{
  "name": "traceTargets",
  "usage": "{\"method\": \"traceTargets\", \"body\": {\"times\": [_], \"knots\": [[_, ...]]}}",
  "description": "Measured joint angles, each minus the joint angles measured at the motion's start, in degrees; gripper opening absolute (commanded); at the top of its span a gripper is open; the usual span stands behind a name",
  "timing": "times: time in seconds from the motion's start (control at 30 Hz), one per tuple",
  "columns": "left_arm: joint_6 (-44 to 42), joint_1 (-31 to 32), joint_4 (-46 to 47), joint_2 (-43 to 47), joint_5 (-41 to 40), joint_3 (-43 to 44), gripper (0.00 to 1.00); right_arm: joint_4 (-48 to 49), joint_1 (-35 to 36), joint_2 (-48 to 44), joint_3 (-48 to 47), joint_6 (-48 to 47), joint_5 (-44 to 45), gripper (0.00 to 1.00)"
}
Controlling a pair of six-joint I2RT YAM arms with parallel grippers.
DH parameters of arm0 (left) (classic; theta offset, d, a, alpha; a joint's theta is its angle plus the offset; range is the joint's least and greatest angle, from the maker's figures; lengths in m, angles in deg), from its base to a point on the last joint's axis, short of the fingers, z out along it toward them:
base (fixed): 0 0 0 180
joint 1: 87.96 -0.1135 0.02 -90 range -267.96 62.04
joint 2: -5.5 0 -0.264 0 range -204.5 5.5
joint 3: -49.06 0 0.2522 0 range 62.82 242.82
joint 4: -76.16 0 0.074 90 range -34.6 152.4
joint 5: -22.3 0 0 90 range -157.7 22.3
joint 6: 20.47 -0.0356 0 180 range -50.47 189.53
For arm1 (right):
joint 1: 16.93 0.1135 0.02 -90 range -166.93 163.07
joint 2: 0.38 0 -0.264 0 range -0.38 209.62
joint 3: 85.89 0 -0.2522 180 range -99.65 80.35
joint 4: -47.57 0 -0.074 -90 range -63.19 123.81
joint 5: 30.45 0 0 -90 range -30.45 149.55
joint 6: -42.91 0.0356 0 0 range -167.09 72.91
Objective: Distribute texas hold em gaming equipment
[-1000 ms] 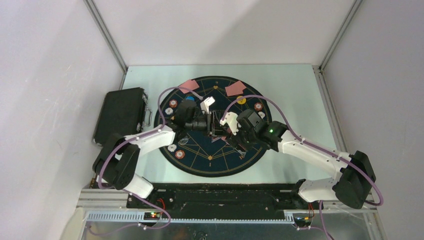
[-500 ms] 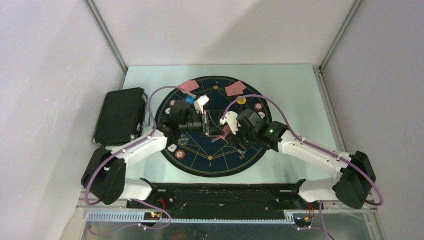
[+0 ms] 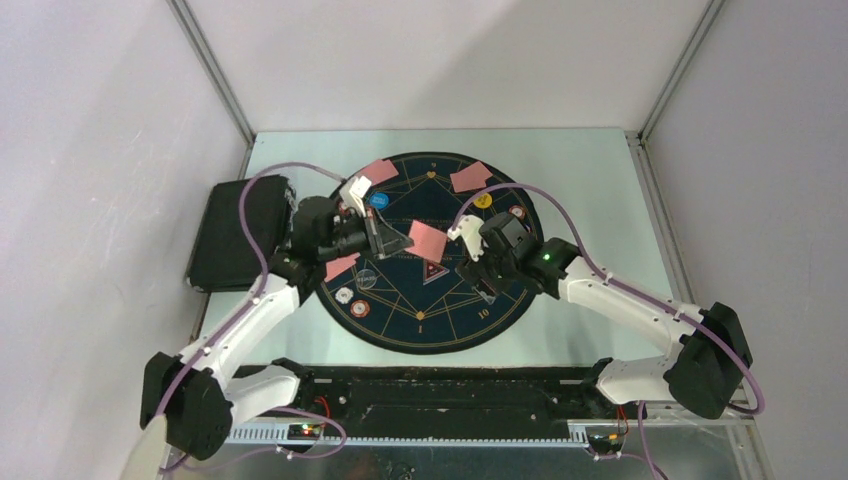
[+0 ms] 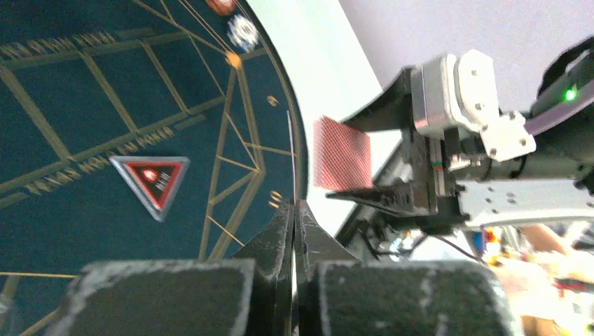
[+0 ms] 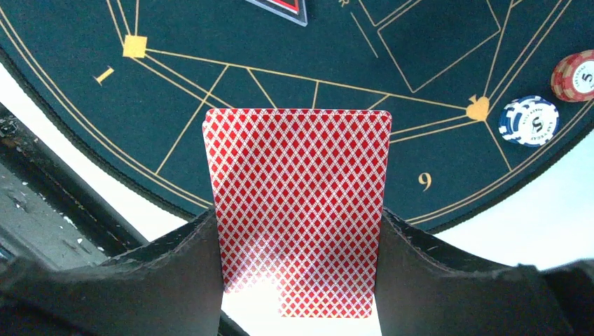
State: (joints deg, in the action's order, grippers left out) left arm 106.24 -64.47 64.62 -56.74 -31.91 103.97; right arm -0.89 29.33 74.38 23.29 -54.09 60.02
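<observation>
My left gripper is shut on one pink-backed playing card, which the left wrist view shows edge-on as a thin line. It hangs over the dark round mat. My right gripper is partly open around a red-patterned stack of cards, held by its long edges. A red triangular token lies between the two grippers. Pink cards lie at the mat's top left, top right and left.
Chips sit on the mat: blue, yellow, red-white, and a white and red-white pair at the left. Two chips lie right of the held stack. A black case is left of the mat.
My left gripper closed on a card at the right gripper's stack, then swung back left with that card. The right gripper stayed in place, still holding the stack.
</observation>
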Motion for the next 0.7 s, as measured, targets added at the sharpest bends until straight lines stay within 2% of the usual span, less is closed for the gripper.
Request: {"method": "traceTargets", "body": {"times": [0.1, 0.23, 0.4, 0.47, 0.57, 0.7], "knots": [[-8.2, -2.3, -4.3, 0.2, -2.3, 4.2, 0.00, 0.0, -0.7, 0.0, 0.0, 0.1, 0.0, 0.00], [-25.0, -3.6, -6.8, -1.0, -9.3, 15.0, 0.00, 0.0, -1.5, 0.0, 0.0, 0.2, 0.1, 0.00], [-51.9, -3.7, -8.9, -6.6, -13.5, 31.2, 0.00, 0.5, -2.7, 0.0, 0.0, 0.6, 0.5, 0.00], [-62.6, -3.7, -10.4, -8.5, -14.8, 35.0, 0.00, 0.9, -3.1, 0.2, 0.0, 0.9, 1.6, 0.00], [-77.2, -3.7, -8.9, -7.5, -16.9, 30.4, 0.00, 0.9, -3.8, 1.6, -0.7, 1.5, 2.8, 0.00], [-94.0, -3.8, 1.0, -4.8, -20.9, 9.9, 0.00, -0.2, -5.0, 4.8, -3.5, 2.3, 4.1, 0.00]]}}
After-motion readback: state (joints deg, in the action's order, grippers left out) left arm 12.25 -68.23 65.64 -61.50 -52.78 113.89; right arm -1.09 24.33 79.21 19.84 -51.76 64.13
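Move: The left hand already has one card pinched in its shut fingers. The pink cards at the mat's upper-left edge lie about 24 cm ahead of it, 8 cm to its left and 20 cm lower. The blue chip is some 6 cm nearer than those cards, straight back from them; another pink pair lies 17 cm left, level with the hand. From the right hand, the upper-left cards are roughly 31 cm ahead, 22 cm left. Still pinching the single card, the left hand swings forward about 13 cm and some 9 cm left towards the upper-left cards, first climbing high, then dropping fast, while the wrist rolls nearly 100 degrees about the fingers' line, its left side rising. The right hand keeps its grip on the deck and eases about 4 cm forward and 2 cm right. ##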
